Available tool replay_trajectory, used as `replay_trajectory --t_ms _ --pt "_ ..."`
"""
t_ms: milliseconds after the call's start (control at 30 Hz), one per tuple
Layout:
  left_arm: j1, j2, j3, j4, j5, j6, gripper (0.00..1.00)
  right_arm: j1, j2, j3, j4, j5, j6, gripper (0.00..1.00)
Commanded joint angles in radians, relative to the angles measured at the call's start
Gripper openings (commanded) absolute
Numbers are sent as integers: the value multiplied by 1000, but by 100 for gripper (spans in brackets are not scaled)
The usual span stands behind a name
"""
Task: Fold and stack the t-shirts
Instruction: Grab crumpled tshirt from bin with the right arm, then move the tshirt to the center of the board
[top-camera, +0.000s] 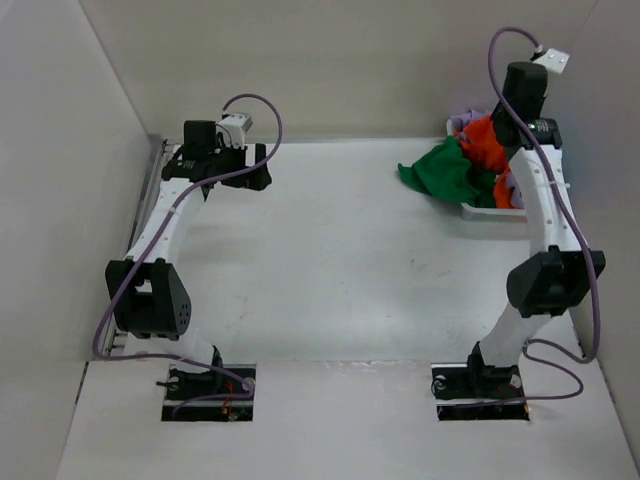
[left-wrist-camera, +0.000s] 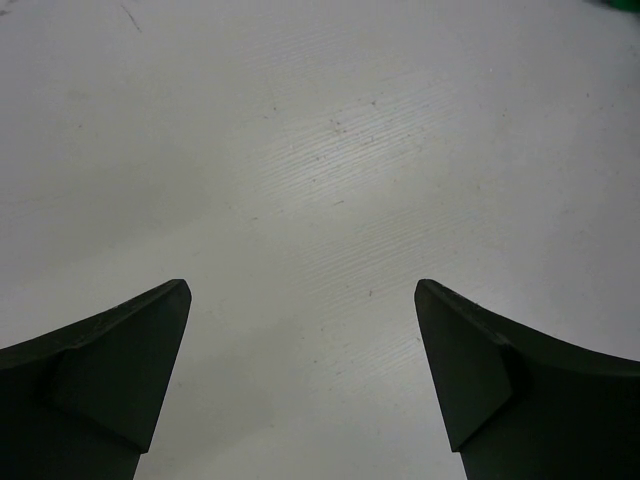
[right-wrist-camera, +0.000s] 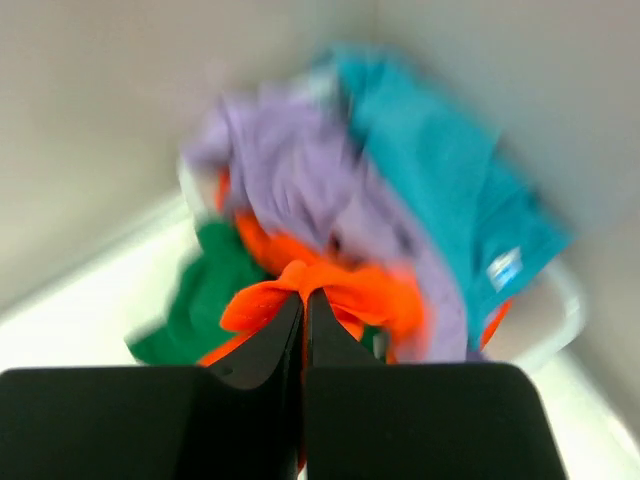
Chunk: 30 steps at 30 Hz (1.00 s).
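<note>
The t-shirts lie heaped in a white basket (top-camera: 492, 211) at the far right of the table. An orange t-shirt (right-wrist-camera: 350, 290) is bunched at the tips of my right gripper (right-wrist-camera: 304, 296), which is shut on a fold of it. A lavender t-shirt (right-wrist-camera: 290, 170) and a teal t-shirt (right-wrist-camera: 430, 170) lie behind it. The green t-shirt (top-camera: 440, 170) hangs over the basket's left side onto the table. At the far left my left gripper (left-wrist-camera: 303, 295) stands open over bare tabletop (left-wrist-camera: 320, 150), nothing between its fingers.
White walls close the table at the back and both sides. The basket sits in the far right corner, with its rim (right-wrist-camera: 560, 300) close under the right arm (top-camera: 545, 200). Both arm bases (top-camera: 210, 385) stand at the near edge.
</note>
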Motion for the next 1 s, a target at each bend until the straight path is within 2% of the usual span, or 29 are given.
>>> replay_trajectory --t_ms 0,167,267,367,433,533,600,700,800,967 --pt "1 -90 -13 22 18 -32 100 7 -111 101 156 166 -106 0" --pt "-3 -123 -19 23 18 -30 100 43 -169 232 253 179 -218 0" --pt "4 -140 -16 26 18 -29 100 127 -212 325 372 160 -327 0" --pt "27 -163 -15 29 18 -24 100 272 -246 384 469 113 -452 0" --pt "51 -179 -15 29 18 -23 100 421 -262 410 515 91 -534 0" --pt "95 -199 -9 29 18 -21 100 607 -279 413 564 55 -583 0" --pt "135 -215 -4 32 21 -21 100 720 -290 413 589 26 -577 0" --pt "184 -240 -5 41 26 -21 100 791 -305 402 587 32 -544 0" --pt "229 -266 -15 43 34 -15 100 788 -348 295 581 36 -476 0" --pt "258 -301 -51 37 38 14 100 716 -422 85 485 -8 -266 0"
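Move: The right hand already pinches the orange t-shirt, its loose part trailing into the bin; the bin's middle lies about 3 cm ahead, 2 cm right and 25 cm below. The green t-shirt is some 13 cm left, 1 cm ahead and 27 cm down. The table's open middle, for the orange shirt, is roughly 41 cm left, 16 cm back and 31 cm below; from the left hand it is about 15 cm right, 13 cm back and 21 cm below. Still pinching the orange t-shirt in its shut fingers, the right hand lifts steeply some 37 cm out of the bin, then swings about 30 cm left and 20 cm back over the open table, turning counter-clockwise and tipping its fingers up by over 50 degrees. The left hand, wide open, first rises, then also shifts about 10 cm left. ##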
